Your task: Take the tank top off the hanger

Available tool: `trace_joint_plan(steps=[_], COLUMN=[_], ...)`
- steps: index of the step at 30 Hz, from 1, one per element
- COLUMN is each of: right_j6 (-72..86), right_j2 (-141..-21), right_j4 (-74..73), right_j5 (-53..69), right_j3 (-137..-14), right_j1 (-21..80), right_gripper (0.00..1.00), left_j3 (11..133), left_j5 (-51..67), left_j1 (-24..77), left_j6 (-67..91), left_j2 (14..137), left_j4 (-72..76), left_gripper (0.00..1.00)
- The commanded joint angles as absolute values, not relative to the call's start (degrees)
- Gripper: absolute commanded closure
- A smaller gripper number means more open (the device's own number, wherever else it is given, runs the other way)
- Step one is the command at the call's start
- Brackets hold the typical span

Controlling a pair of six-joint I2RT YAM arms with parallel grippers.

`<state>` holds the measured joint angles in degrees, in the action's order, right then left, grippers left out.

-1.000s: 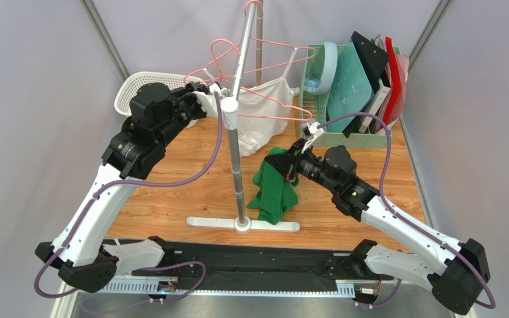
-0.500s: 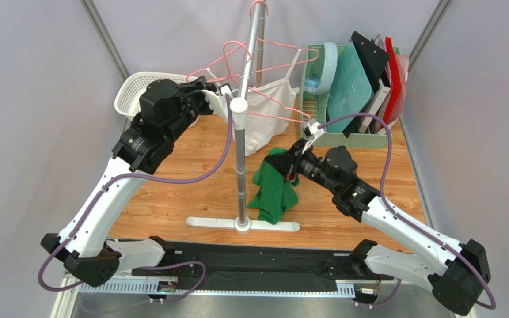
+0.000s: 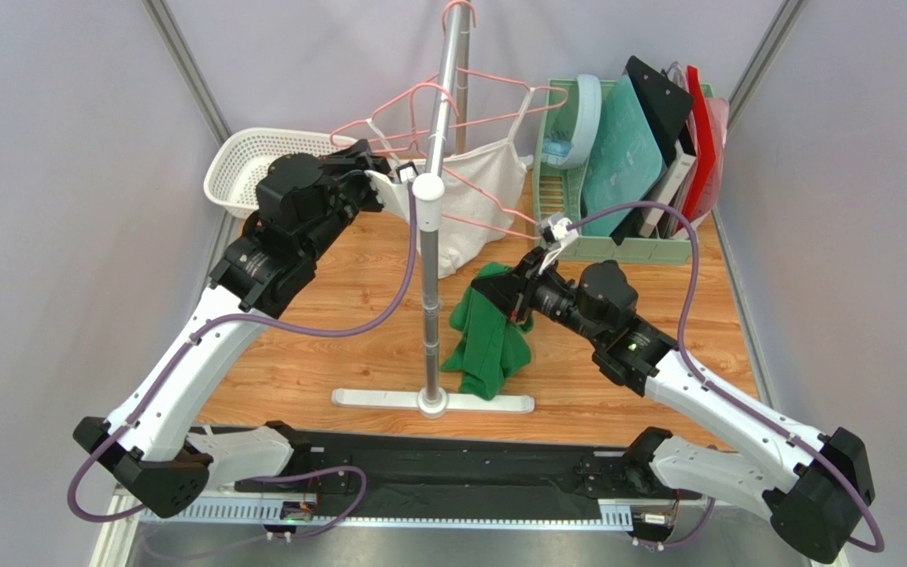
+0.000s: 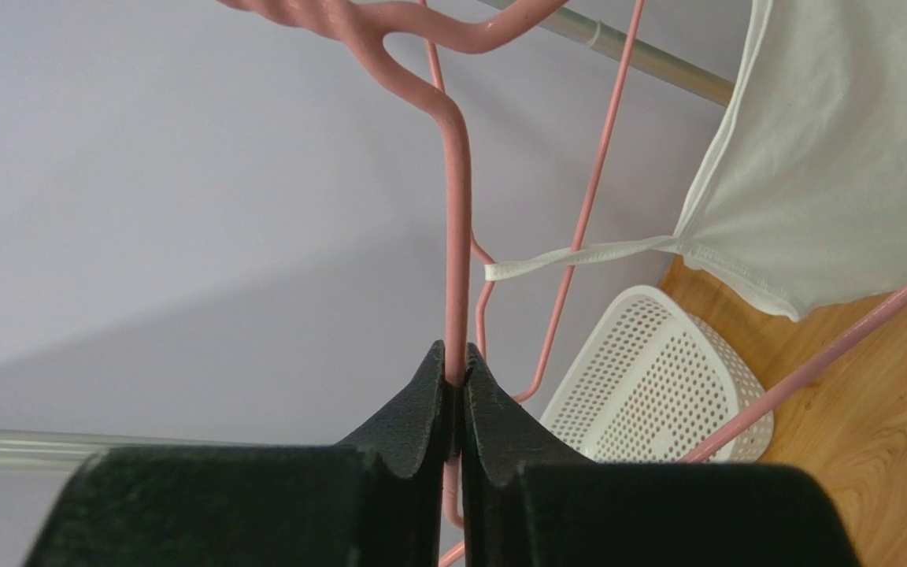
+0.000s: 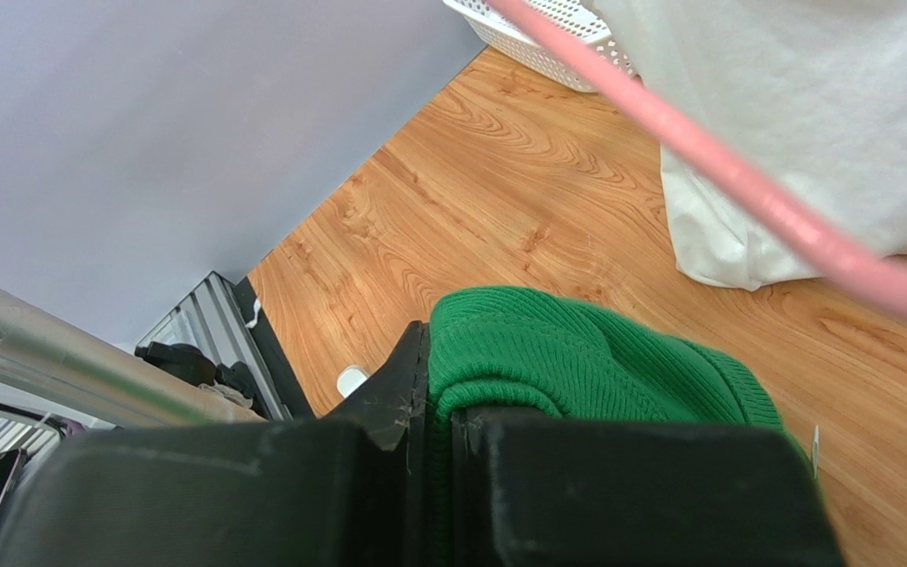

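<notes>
My left gripper point(image 3: 390, 169) point(image 4: 461, 366) is raised beside the rack's rail and shut on the thin wire of a pink hanger point(image 3: 423, 100) point(image 4: 458, 213), just below its twisted neck. That hanger looks bare. The green knit tank top point(image 3: 488, 343) point(image 5: 588, 354) is off the hanger. It droops from my right gripper point(image 3: 521, 295) point(image 5: 441, 396), which is shut on its upper fold, down to the wooden table. A pink hanger bar crosses above the green cloth in the right wrist view without touching it.
A white strappy top point(image 3: 470, 207) point(image 4: 837, 177) hangs on a second pink hanger from the metal clothes rack point(image 3: 429, 295), whose base point(image 3: 435, 399) lies just left of the green cloth. A white perforated basket point(image 3: 239, 160) sits back left. A green organiser point(image 3: 624, 154) of boards stands back right.
My left arm has moved right and toward the rail with the hanger. The rail and hangers have swung right. The right arm and the green cloth have not moved.
</notes>
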<state>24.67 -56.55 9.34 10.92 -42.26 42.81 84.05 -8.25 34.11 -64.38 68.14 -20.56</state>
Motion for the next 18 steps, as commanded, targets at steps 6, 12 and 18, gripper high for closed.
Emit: trace_joint_plan(steps=[6, 12, 18], right_j6=[25.2, 26.0, 27.2], right_j2=[-55.0, -55.3, -56.2], right_j4=[13.4, 12.4, 11.9], right_j5=[10.9, 10.5, 10.1], right_j3=[-43.1, -43.3, -43.7], right_j1=[42.6, 42.6, 42.6], right_gripper=[1.0, 1.0, 1.0], left_j3=[80.2, 78.7, 74.4], left_j5=[-9.1, -9.2, -10.5], left_j1=[32.5, 31.3, 30.2], left_j6=[-61.5, -54.3, -39.3], left_j2=[65.4, 61.7, 51.7], left_j4=[-18.7, -17.9, -16.7], left_gripper=[0.62, 0.42, 0.15])
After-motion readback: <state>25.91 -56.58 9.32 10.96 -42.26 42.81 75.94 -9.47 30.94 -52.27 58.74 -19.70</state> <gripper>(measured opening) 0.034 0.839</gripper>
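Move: The left hand still grips the hanger's shoulder wire beside the neck. The rail under its hook is about 6 cm to the right, 3 cm ahead and 8 cm above; the near post's top is some 4 cm right and 10 cm back. The white bag hangs roughly 8 cm ahead, 10 cm right and 20 cm lower. From the right hand, which keeps hold of the green tank top, that rail spot is about 14 cm forward, 8 cm left and 26 cm up. The left fingers let go of the hanger's shoulder wire, opening from nearly shut to wide as the hand first sinks about 2.5 cm, easing the hook onto the rail. The hand then backs away from the rail, some 4 cm to the left and 3 cm back, rising slightly while the wrist rolls its left side down about 10 degrees. The right hand keeps still, its grip on the tank top shut. ##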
